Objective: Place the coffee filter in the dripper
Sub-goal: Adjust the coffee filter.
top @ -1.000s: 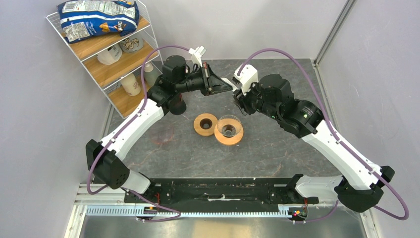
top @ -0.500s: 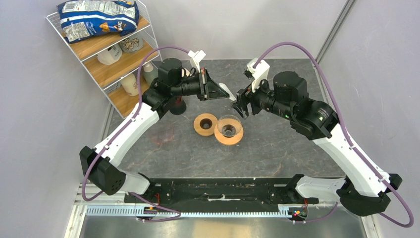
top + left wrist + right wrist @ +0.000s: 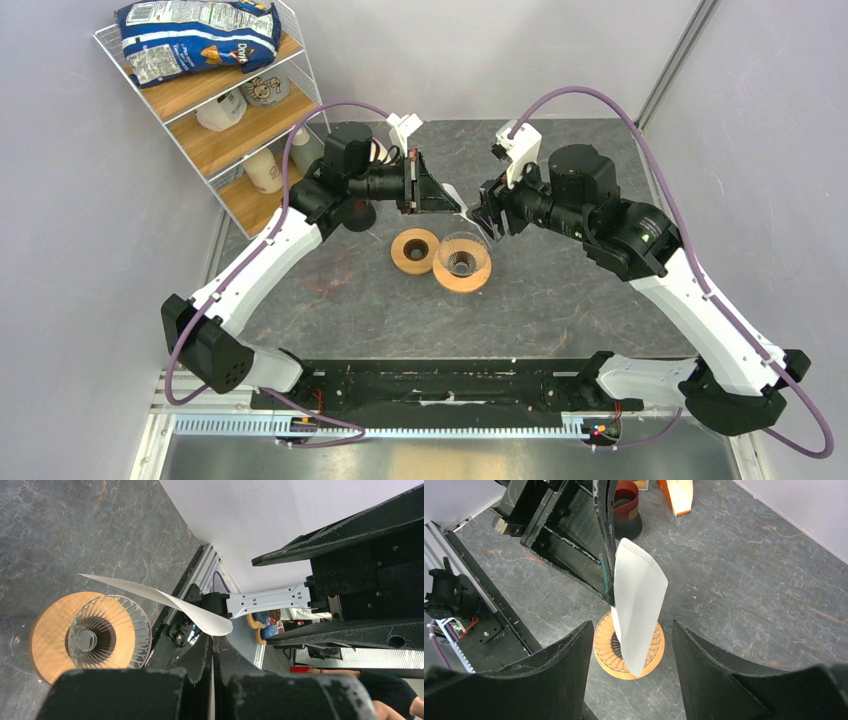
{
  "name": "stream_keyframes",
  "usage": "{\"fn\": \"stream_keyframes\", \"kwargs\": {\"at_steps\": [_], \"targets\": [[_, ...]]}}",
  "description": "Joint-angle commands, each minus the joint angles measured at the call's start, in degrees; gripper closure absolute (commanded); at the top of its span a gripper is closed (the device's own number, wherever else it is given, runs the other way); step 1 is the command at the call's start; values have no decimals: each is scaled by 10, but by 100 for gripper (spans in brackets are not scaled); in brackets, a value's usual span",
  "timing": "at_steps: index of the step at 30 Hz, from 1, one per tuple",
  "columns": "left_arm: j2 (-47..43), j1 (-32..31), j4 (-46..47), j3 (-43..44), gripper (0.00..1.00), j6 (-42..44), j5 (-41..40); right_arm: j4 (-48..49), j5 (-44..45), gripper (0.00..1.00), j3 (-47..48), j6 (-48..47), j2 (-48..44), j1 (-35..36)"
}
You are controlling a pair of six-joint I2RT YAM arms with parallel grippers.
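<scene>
My left gripper [image 3: 452, 197] is shut on the coffee filter [image 3: 466, 210], a thin cream-white paper cone, and holds it in the air just above the dripper [image 3: 461, 262]. In the left wrist view the filter [image 3: 165, 600] sticks out from the pinched fingertips over the glass dripper [image 3: 100, 635]. My right gripper [image 3: 486, 219] is open, facing the filter from the right. In the right wrist view the filter [image 3: 639, 605] hangs between my open right fingers [image 3: 569, 665], with the dripper's wooden collar [image 3: 603, 647] below it.
A bare wooden ring [image 3: 415, 250] lies left of the dripper. A dark cup [image 3: 626, 510] and an orange-and-white packet [image 3: 679, 495] stand at the back. A wire shelf rack [image 3: 215, 100] with a chip bag is at the back left.
My left gripper has carried the filter a little lower, toward the dripper. My right arm has lifted and drawn back to the right, its open gripper still facing the filter.
</scene>
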Motion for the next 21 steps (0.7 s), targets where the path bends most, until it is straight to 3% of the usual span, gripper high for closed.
{"fn": "stream_keyframes", "kwargs": {"at_steps": [1,10,16,21], "targets": [[-14,-5,-6,-2,98,24,16,4,-10,34,1,-15,9,-2],[-10,-14,-5,6,98,29,19,-11,-8,37,-4,-29,25,-2],[-13,-14,-22,7,98,41,26,-9,45,51,-2,-37,23,-2],[-12,-14,-26,9,98,45,35,-11,68,57,-8,-45,22,-2]]}}
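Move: The left hand pinches the paper filter, whose middle hangs about 4 cm below and 2 cm to the right of it. The dripper is nearly underneath, some 20 cm down, 1 cm ahead and 1 cm right. The spare wooden collar sits about 6 cm ahead, 8 cm left and 31 cm below. From the open right hand the filter's middle is about 2 cm left, level fore and aft, and 7 cm below. The right hand brings its rear finger up against the hanging filter beside the left fingertips: it sinks about 2.5 cm first, then edges roughly 1.5 cm forward, tilting slightly, while its fingers close from about two-thirds open to under half. The left hand keeps its pinch and eases back about 1 cm above the dripper. ##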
